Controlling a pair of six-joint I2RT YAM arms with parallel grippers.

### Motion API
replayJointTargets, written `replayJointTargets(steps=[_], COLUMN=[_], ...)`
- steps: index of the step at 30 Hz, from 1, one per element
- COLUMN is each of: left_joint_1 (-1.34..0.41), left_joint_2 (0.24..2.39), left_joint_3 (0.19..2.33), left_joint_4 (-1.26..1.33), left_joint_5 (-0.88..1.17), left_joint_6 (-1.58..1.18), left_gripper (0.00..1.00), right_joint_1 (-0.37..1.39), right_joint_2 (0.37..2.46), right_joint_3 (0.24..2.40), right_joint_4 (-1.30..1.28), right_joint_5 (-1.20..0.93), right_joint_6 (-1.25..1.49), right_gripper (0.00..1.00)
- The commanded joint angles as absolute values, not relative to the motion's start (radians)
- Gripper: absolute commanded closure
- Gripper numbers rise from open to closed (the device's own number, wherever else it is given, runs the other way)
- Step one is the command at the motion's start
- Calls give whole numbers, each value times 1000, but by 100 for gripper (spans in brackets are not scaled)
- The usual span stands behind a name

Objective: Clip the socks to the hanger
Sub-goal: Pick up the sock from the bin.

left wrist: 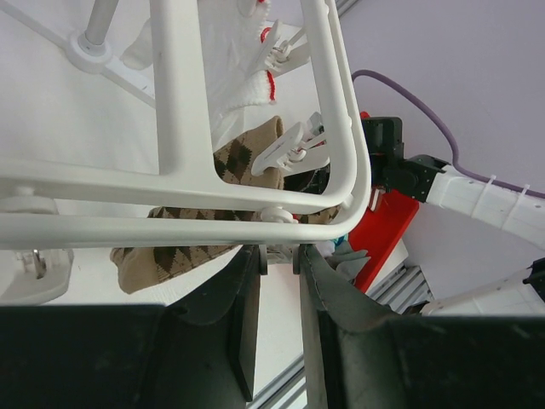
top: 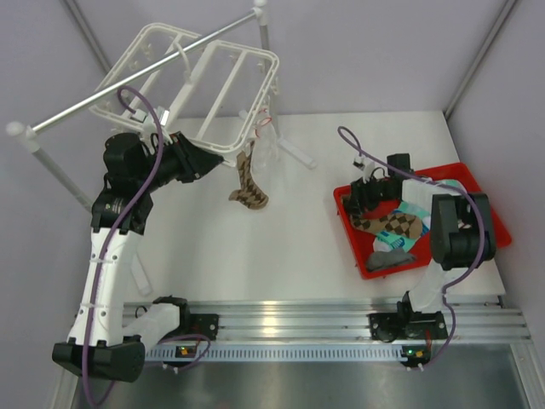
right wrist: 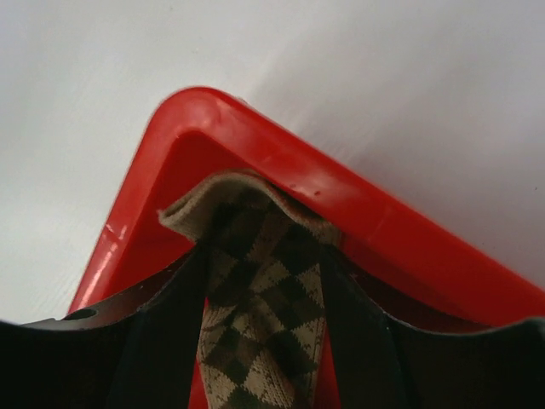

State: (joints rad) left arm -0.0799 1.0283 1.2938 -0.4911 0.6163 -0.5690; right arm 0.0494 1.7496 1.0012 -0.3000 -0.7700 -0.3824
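Note:
The white hanger [top: 183,64] hangs from the rail at the back left; its frame [left wrist: 170,183] crosses the left wrist view. One brown-and-tan checkered sock [top: 248,186] hangs clipped at its near corner and also shows in the left wrist view [left wrist: 243,158]. My left gripper [top: 213,162] [left wrist: 280,251] is at that corner, jaws narrowly apart on a small white clip [left wrist: 277,213], tips partly hidden by the frame. My right gripper [top: 366,198] [right wrist: 264,247] is closing on the cuff of a second checkered sock [top: 393,226] [right wrist: 260,298] in the red tray's corner.
The red tray [top: 490,213] [right wrist: 281,158] at the right also holds a teal-and-white sock [top: 412,213] and a grey sock [top: 387,259]. A grey metal rail [top: 128,81] on white posts carries the hanger. White fabric with red trim [left wrist: 247,81] hangs from other clips.

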Motion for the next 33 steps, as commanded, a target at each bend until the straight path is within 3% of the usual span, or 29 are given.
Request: replayJointTargets(steps=[1,8,11,14,15,21,26,33], left_joint_1=[-77,-77,-77,-77,-77,-77,-77,-77], left_joint_2=[1029,1031,1025,1023,1025,1022,1017,1012], left_joint_3=[1290,1290,1292,1293,1293,1282,1282,1290], left_joint_4=[-446,-443,-446,-451,-448,-439,-437,-440], left_joint_5=[618,617,615,614,615,620,627,641], left_joint_6=[-554,-554,-548,-545,-545,-548,-548,-538], left_gripper=[100,100,100,100,100,100,100,100], right_joint_1=[57,55,58,55,51,8,8,77], right_joint_2=[1749,1700,1680,1671,1660,1591,1478,1355], right_joint_3=[973,962,980,1005,1005,1002,1008,1138], right_joint_4=[-248,-345,-348,-393,-414,-471,-483,-727], right_joint_5=[-689,-562,-508,-457,-454,-581,-722,-799], right_joint_6=[-428,-557,-558,-616,-662,-722,-735,-815], right_gripper=[46,48,55,64,73,100,100,100])
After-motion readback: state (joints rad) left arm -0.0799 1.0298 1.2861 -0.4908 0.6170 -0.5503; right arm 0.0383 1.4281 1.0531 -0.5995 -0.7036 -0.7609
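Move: The checkered sock lies just below the half-open right fingers, its cuff end between them; its middle is about 6 cm to their right, 4 cm back and 2 cm lower. The bin's far left corner is some 5 cm left and 3 cm ahead of the hand, the turquoise sock about 15 cm right and 1 cm back, the grey sock 9 cm right and 14 cm back. From the left hand the checkered sock is roughly 38 cm right, 2 cm ahead, 35 cm down. Rightward and slightly down, the right hand draws about 5 cm in from the bin's corner along the checkered sock, its fingers tipping to point more steeply down and closing to pinch the fabric just behind the cuff. Then it rises some 10 cm with the sock gripped, easing back left about 3 cm and a little towards the base. ##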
